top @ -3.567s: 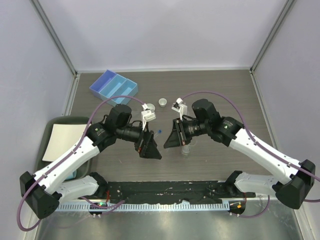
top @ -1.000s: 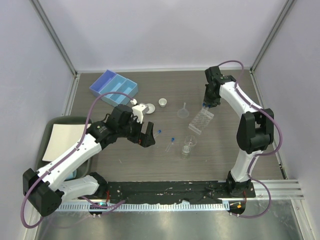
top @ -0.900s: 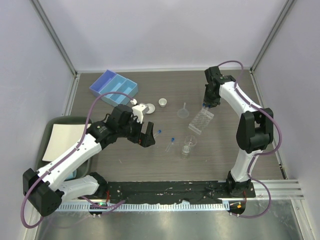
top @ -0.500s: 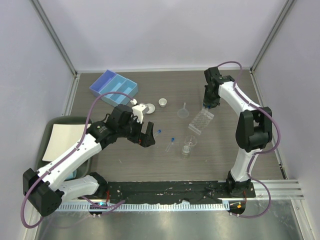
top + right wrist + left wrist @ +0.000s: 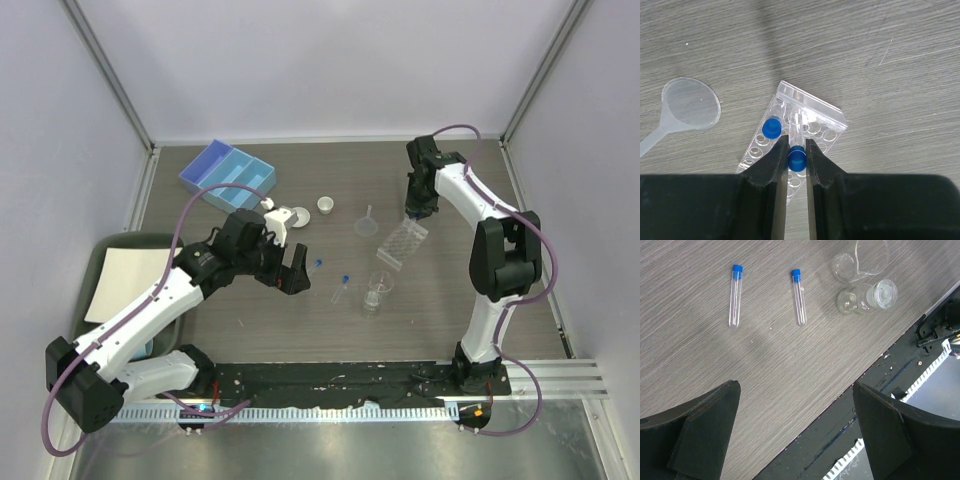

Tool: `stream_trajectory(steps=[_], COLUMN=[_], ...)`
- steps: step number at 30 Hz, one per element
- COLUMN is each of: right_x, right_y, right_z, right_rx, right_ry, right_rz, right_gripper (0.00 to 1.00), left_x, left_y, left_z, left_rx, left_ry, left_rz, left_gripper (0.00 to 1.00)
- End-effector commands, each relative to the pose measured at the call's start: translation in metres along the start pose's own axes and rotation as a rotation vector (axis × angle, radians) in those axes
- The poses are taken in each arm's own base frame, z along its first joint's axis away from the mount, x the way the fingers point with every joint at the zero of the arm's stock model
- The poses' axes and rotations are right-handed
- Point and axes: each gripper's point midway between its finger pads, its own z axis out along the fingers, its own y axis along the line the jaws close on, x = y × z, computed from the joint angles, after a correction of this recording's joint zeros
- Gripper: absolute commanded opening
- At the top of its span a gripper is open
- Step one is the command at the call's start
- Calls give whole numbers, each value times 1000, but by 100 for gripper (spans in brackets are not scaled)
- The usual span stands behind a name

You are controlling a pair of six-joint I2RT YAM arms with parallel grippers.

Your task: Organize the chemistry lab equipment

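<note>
The clear tube rack [image 5: 402,240] lies right of the middle, with one blue-capped tube [image 5: 771,127] in it. My right gripper [image 5: 797,150] is shut on a second blue-capped test tube [image 5: 797,159] and holds it upright over the rack [image 5: 827,122]; it also shows in the top view [image 5: 412,212]. My left gripper [image 5: 796,387] is open and empty above the table, near two loose test tubes [image 5: 735,295] [image 5: 798,296]. The beaker [image 5: 381,283], the funnel [image 5: 368,220] and two white dishes [image 5: 326,205] [image 5: 297,214] stand on the table.
A blue compartment tray [image 5: 227,175] sits at the back left. A green tray with white paper [image 5: 115,280] lies at the left edge. A small clear flask [image 5: 867,296] stands by the beaker [image 5: 862,260]. A black rail [image 5: 330,380] runs along the front.
Since 3.6 s ago both arms have left the middle: the right one swung to the rack at the back right, the left one drew back left. In the last second almost nothing moved.
</note>
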Motion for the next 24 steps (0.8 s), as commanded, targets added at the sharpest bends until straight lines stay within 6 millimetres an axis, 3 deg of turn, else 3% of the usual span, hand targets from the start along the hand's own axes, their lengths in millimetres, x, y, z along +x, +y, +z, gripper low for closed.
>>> stream_trajectory(steps=[1,7,12,16,19,24], right_x=[2,5,6,8,5,-4], right_y=[7,10,9,7,6,6], right_z=[6,10,11,11,6,-11], right_rx=[-17,-26,-21,-13,-6,14], right_ry=[8,16,17,20,2,-44], right_rz=[-21,-23,-28,-29,-31,-42], right_gripper=[1,1,12,35,45,52], left_x=[-5,-4,-4,-4,-3,0], left_y=[2,3,3,4,6,11], left_z=[-1,-1,0,0,2,7], left_rx=[-8,-12,-12,-17,-23,-47], left_ry=[-18,-16,-12,-12,-5,12], left_rz=[-5,-10,-9,-11,-16,-20], left_gripper=[100,100,100,100,100,100])
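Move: The rack, already straddled by the blue-capped tube in the right hand's fingers, has its middle about 4 cm back, 1 cm left and 6 cm below that hand. An already racked tube stands some 2 cm left and 2 cm forward. The clear funnel is about 11 cm left and 1 cm forward; the beaker lies roughly 15 cm back and 6 cm left. From the left hand, the rack is about 17 cm ahead and 27 cm right. The tube, still pinched by its blue cap, is lowered about 1 cm straight down into its hole in the rack by the right hand. The hand then pauses, and the fingers open to about half, letting go of the cap with the hand staying low around it. ##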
